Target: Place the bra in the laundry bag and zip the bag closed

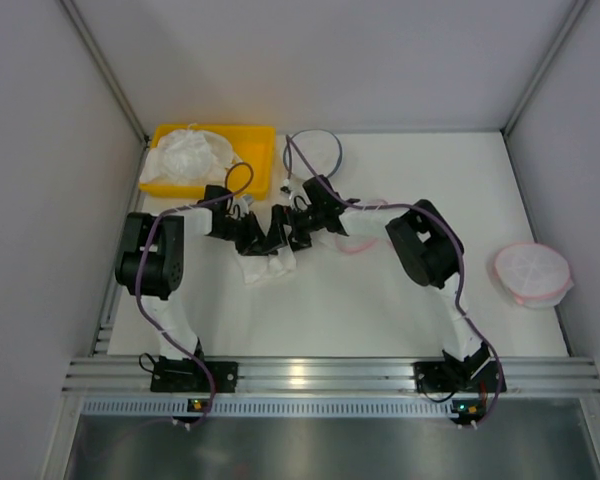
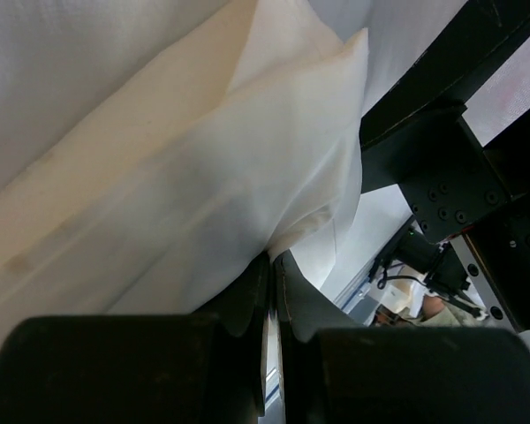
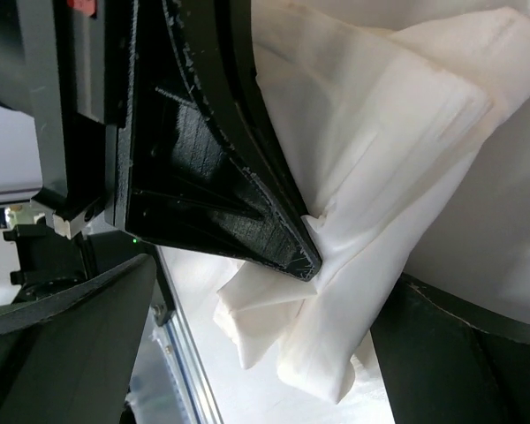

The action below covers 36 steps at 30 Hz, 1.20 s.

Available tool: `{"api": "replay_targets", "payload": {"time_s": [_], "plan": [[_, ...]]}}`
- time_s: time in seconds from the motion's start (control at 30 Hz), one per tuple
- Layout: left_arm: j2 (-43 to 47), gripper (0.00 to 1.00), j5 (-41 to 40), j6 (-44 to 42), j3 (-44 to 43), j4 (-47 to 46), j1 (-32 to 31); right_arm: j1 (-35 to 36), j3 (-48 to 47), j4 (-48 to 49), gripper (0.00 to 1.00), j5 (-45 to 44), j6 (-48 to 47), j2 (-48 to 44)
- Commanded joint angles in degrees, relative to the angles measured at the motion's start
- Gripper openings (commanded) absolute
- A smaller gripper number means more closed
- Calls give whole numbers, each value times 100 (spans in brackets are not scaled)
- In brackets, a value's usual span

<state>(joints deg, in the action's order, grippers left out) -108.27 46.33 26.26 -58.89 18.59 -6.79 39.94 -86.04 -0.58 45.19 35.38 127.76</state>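
The bra (image 1: 268, 267) is a bunch of white fabric on the table's middle left, right under both grippers. My left gripper (image 1: 254, 238) is shut on a fold of it; in the left wrist view the fingertips (image 2: 274, 261) pinch the bra (image 2: 203, 177) with almost no gap. My right gripper (image 1: 292, 232) stands open just to the right. In the right wrist view the bra (image 3: 380, 177) hangs between its wide-spread fingers (image 3: 79, 353), untouched by either pad. The laundry bag (image 1: 532, 274), round, white, pink-rimmed, lies far right, away from both grippers.
A yellow bin (image 1: 260, 140) with white fabric sits at the back left. A round white bag with a dark rim (image 1: 315, 152) lies behind the grippers. A pink curved edge (image 1: 360, 248) shows under my right forearm. The left gripper's black finger (image 3: 221, 177) covers the upper left of the right wrist view.
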Motion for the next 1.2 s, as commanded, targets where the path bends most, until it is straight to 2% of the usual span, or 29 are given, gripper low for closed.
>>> {"api": "replay_targets", "payload": {"time_s": [0.0,0.2,0.3,0.37,0.5,0.63,0.67,0.73,0.83,0.9,0.93,1.03,1.1,1.17], "plan": [[-194,0,315,186,-17,-286,90,154,-27,241,99,-406,-487,293],[-397,0,614,379,-35,-443,248,233,403,549,99,-335,-313,161],[-441,1,974,729,157,-908,257,259,833,1452,99,-344,152,135],[-423,2,1203,1028,264,-1329,257,303,887,1665,95,-335,302,196],[-423,2,1309,1118,352,-1455,292,426,1045,1974,89,-291,347,231],[-484,2,1300,1109,361,-1455,301,558,1054,2009,77,-335,321,275],[-485,2,1309,1109,361,-1463,301,567,1037,1974,68,-335,312,293],[-450,3,1335,1100,361,-1455,301,576,1028,1965,59,-335,303,337],[-327,6,1388,1048,370,-1455,301,567,1002,1904,37,-318,251,354],[-265,9,1432,1021,387,-1455,301,576,940,1790,28,-309,181,346],[-178,10,1475,1013,396,-1455,301,567,923,1746,17,-300,172,346],[86,20,1493,943,423,-1446,336,567,852,1535,0,-283,31,302],[418,32,1406,671,309,-1175,371,550,887,1456,0,-274,-83,223],[718,38,1222,207,160,-728,467,506,931,1438,0,-265,-145,65]]}}
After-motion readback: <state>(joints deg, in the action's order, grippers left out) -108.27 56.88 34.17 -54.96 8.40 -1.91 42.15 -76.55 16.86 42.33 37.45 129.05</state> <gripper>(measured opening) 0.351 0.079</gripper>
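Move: The bra's gathered edge lies right between the right hand's wide-open fingers, about 1 cm back, 1 cm to the left and 3 cm below the hand point; the left hand already pinches this edge. From the right hand, the open pink-rimmed laundry bag lies some 26 cm right and 5 cm ahead. The blue-rimmed bag is about 22 cm ahead and 9 cm right, the yellow bin 22 cm ahead and 15 cm left. The right fingers close on the bra's edge beside the left fingertips: the hand first eases about 1 cm left, then sinks some 3 cm and draws slightly back as they shut. The left hand keeps its pinch meanwhile, its fingers tilting about 15 degrees flatter, then opens by roughly a quarter of its range and begins to rise, up about 2 cm. ##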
